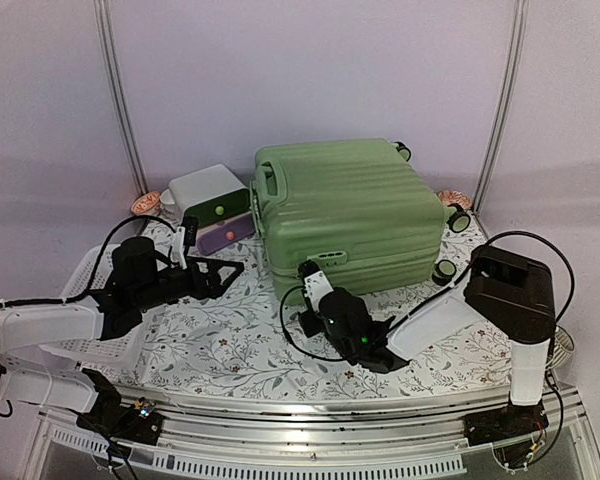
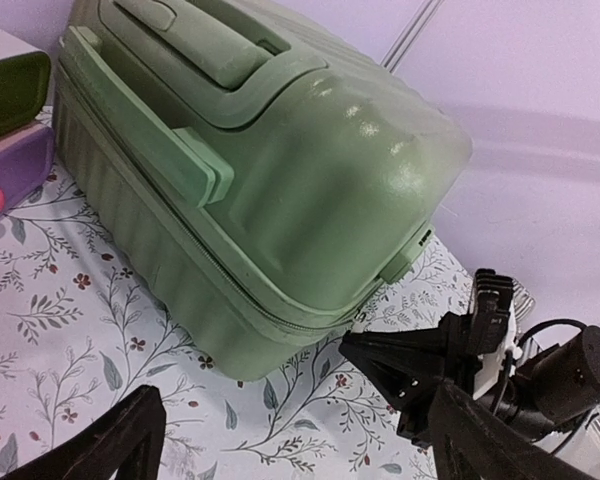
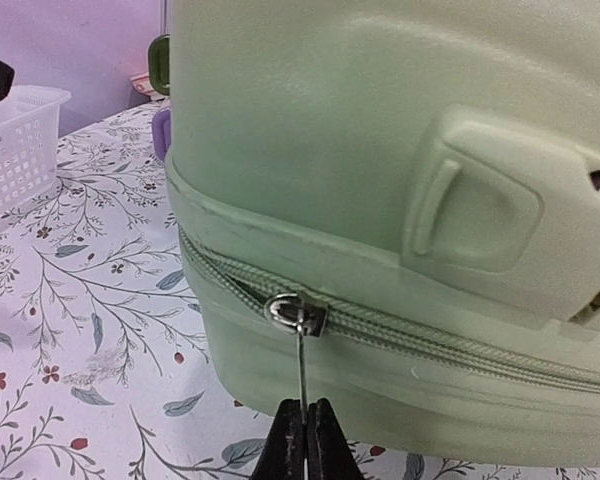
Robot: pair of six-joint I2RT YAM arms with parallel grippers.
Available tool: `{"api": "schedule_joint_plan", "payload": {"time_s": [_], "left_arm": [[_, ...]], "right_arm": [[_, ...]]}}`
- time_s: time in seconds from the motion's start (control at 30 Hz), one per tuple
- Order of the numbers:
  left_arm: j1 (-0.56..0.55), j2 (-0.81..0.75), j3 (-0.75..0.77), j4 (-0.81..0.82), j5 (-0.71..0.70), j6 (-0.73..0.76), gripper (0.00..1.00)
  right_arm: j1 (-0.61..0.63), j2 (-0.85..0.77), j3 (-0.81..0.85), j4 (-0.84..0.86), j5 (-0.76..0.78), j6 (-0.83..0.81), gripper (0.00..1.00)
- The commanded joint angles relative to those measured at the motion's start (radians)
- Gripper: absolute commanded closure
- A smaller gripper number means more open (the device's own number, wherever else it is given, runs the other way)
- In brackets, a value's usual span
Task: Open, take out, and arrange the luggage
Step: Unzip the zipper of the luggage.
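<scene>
The light-green ribbed luggage (image 1: 350, 215) lies flat on the flowered tablecloth, its lid down, handle to the left and black wheels to the right. My right gripper (image 3: 305, 412) is shut on the thin metal pull tab (image 3: 301, 365) of the zipper slider (image 3: 296, 312) at the near-left corner; left of the slider the zipper gapes a little. In the top view the right gripper (image 1: 306, 272) is at that corner. My left gripper (image 1: 230, 272) stands open just left of the luggage (image 2: 260, 150), nothing between its fingers (image 2: 120, 445).
A white-and-green drawer box (image 1: 210, 205) with a purple drawer sits against the luggage's left side. A white perforated basket (image 1: 90, 290) lies under the left arm at the table's left edge and shows again as the basket (image 3: 15, 150). The right arm's cable loops over the front cloth.
</scene>
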Motion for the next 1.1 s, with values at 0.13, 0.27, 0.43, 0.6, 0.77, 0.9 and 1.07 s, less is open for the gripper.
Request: {"api": "schedule_joint_plan", "payload": {"time_s": [0.13,0.27,0.43,0.6,0.77,0.9,1.07], "left_arm": [[0.010,0.024,0.010,0.009,0.026,-0.014,0.06],[0.009,0.034,0.016,0.010,0.030,-0.014,0.06],[0.010,0.034,0.022,0.006,0.027,-0.014,0.06],[0.009,0.040,0.029,0.003,0.027,-0.008,0.06],[0.008,0.048,0.038,0.005,0.029,-0.011,0.06],[0.008,0.053,0.043,0.005,0.034,-0.013,0.06],[0.008,0.048,0.043,0.003,0.033,-0.016,0.06]], "right_arm": [[-0.119,-0.220,-0.152,-0.125,-0.053,0.214,0.98],[-0.177,-0.305,-0.223,-0.213,-0.074,0.278,0.98],[-0.281,-0.419,-0.322,-0.319,-0.068,0.348,0.98],[-0.404,-0.531,-0.431,-0.351,-0.075,0.362,0.98],[-0.512,-0.600,-0.477,-0.379,-0.072,0.338,0.98],[-0.570,-0.620,-0.481,-0.402,-0.131,0.381,0.98],[-0.577,-0.623,-0.450,-0.473,-0.128,0.417,0.93]]}}
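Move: Near the suitcase's left front corner, the right hand already has the zipper pull pinched, its slider about 4 cm ahead and 2 cm left. The pull is bound for the lower right wheel, roughly 35 cm to the right, 8 cm farther out and slightly lower. The latch sits about 7 cm right, 5 cm ahead and 6 cm above. From the left hand that wheel lies some 45 cm right, 6 cm ahead, 10 cm lower. Dragging the pinched zipper pull, the right hand sweeps rightward about 28 cm along the suitcase's near side, passing below the latch and closing on the right wheel, while working a little forward with the slanting seam. The wrist swings some 30 degrees clockwise and dips a bit at the fingertips; the fingers stay shut on the pull, with the sweep easing off near the end. ##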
